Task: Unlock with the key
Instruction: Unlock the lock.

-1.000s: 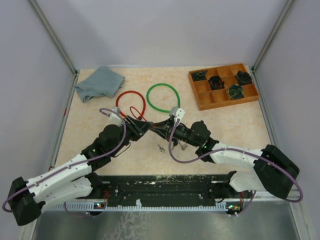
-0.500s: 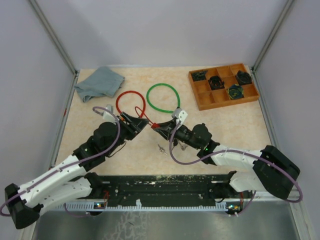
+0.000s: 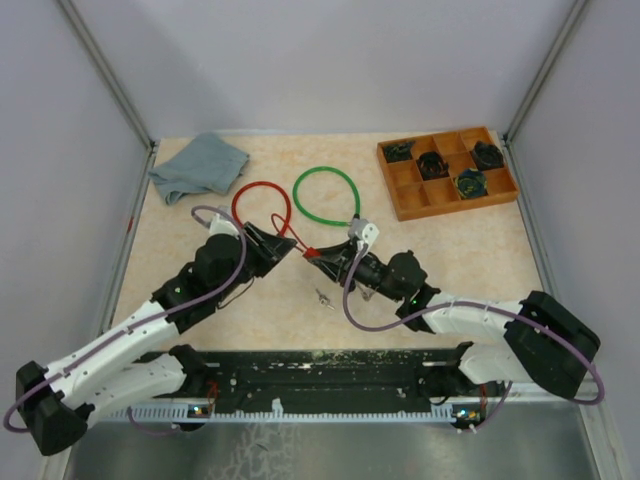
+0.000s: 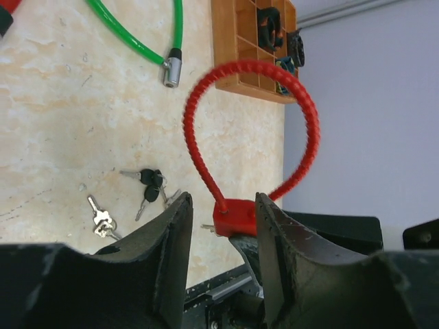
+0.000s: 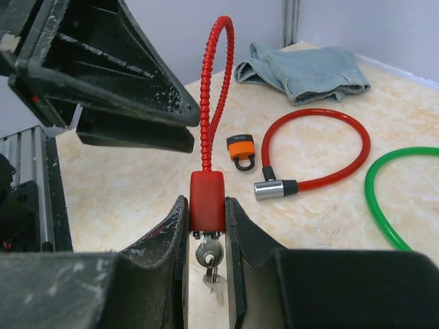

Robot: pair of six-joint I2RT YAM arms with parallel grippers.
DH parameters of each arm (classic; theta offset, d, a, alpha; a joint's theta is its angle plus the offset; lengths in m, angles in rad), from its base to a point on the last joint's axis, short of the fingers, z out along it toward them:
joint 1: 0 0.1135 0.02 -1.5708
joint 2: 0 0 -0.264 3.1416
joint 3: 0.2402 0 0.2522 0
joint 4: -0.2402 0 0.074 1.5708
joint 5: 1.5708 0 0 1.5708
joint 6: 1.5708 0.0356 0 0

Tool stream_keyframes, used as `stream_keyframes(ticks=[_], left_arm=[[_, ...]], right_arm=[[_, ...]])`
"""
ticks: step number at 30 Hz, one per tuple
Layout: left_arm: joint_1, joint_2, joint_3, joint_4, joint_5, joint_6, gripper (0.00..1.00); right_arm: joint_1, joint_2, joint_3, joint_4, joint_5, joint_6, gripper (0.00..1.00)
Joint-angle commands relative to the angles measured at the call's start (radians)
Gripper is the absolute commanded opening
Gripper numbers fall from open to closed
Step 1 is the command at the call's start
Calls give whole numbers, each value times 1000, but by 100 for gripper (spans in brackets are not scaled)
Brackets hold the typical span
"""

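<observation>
A red lock body [image 5: 206,199] with a ribbed red cable loop [image 5: 214,82] stands upright between my right gripper's [image 5: 206,214] fingers, which are shut on its sides. A silver key [image 5: 208,255] sits in its underside, a small ring hanging from it. In the top view the lock [image 3: 311,251] hangs above the table between both arms. My left gripper [image 4: 223,205] is open, its fingertips just short of the lock body [image 4: 235,214], which looks close to its right finger. The cable loop [image 4: 254,123] arches beyond.
On the table lie a red cable lock [image 3: 262,208], a green cable lock [image 3: 326,194], a small orange padlock [image 5: 240,151], a blue cloth [image 3: 198,166] and loose keys [image 4: 147,188] [image 3: 323,296]. A wooden compartment tray [image 3: 447,170] sits far right.
My left gripper has drawn back to the left from the lock, leaving a gap where the two grippers met. The right gripper still holds the lock, nudged slightly right.
</observation>
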Motion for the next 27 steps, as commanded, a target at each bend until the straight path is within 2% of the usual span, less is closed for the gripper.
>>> stream_keyframes(ticks=[1, 7, 14, 17, 22, 27], left_arm=[[59, -8, -16, -4, 83, -17, 45], [79, 37, -21, 66, 176, -12, 42], [80, 44, -33, 124, 198, -16, 41], [80, 70, -25, 127, 216, -17, 28], [88, 96, -12, 116, 220, -7, 1], [102, 54, -29, 108, 165, 6, 0]], right_arm=[[-2, -36, -2, 121, -12, 35, 0], [-1, -37, -2, 132, -23, 47, 0], [-2, -19, 7, 139, -43, 54, 0], [-2, -17, 7, 149, -51, 64, 0], [-1, -33, 18, 92, -73, 65, 0], [-1, -68, 29, -32, -99, 68, 0]])
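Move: The leg of the red cable loop that enters the lock body on the left hand's side is some 2 cm to the left hand's right, about level fore and aft and 2 cm below. The lock body is roughly 2 cm back, 4 cm right and 3 cm lower, with its key about 3 cm beneath it. For the right hand, already holding the body between its fingertips, that leg is 1 cm ahead, 2 cm left and 2 cm above. To the right and down goes the left hand, after a short start forward and left, ending about 2 cm right and 1.5 cm lower while it turns slightly clockwise. Beside the lock body its half-open fingers shut and pinch the cable leg just above the body. The right hand keeps its grip on the body, easing back about 1 cm. ##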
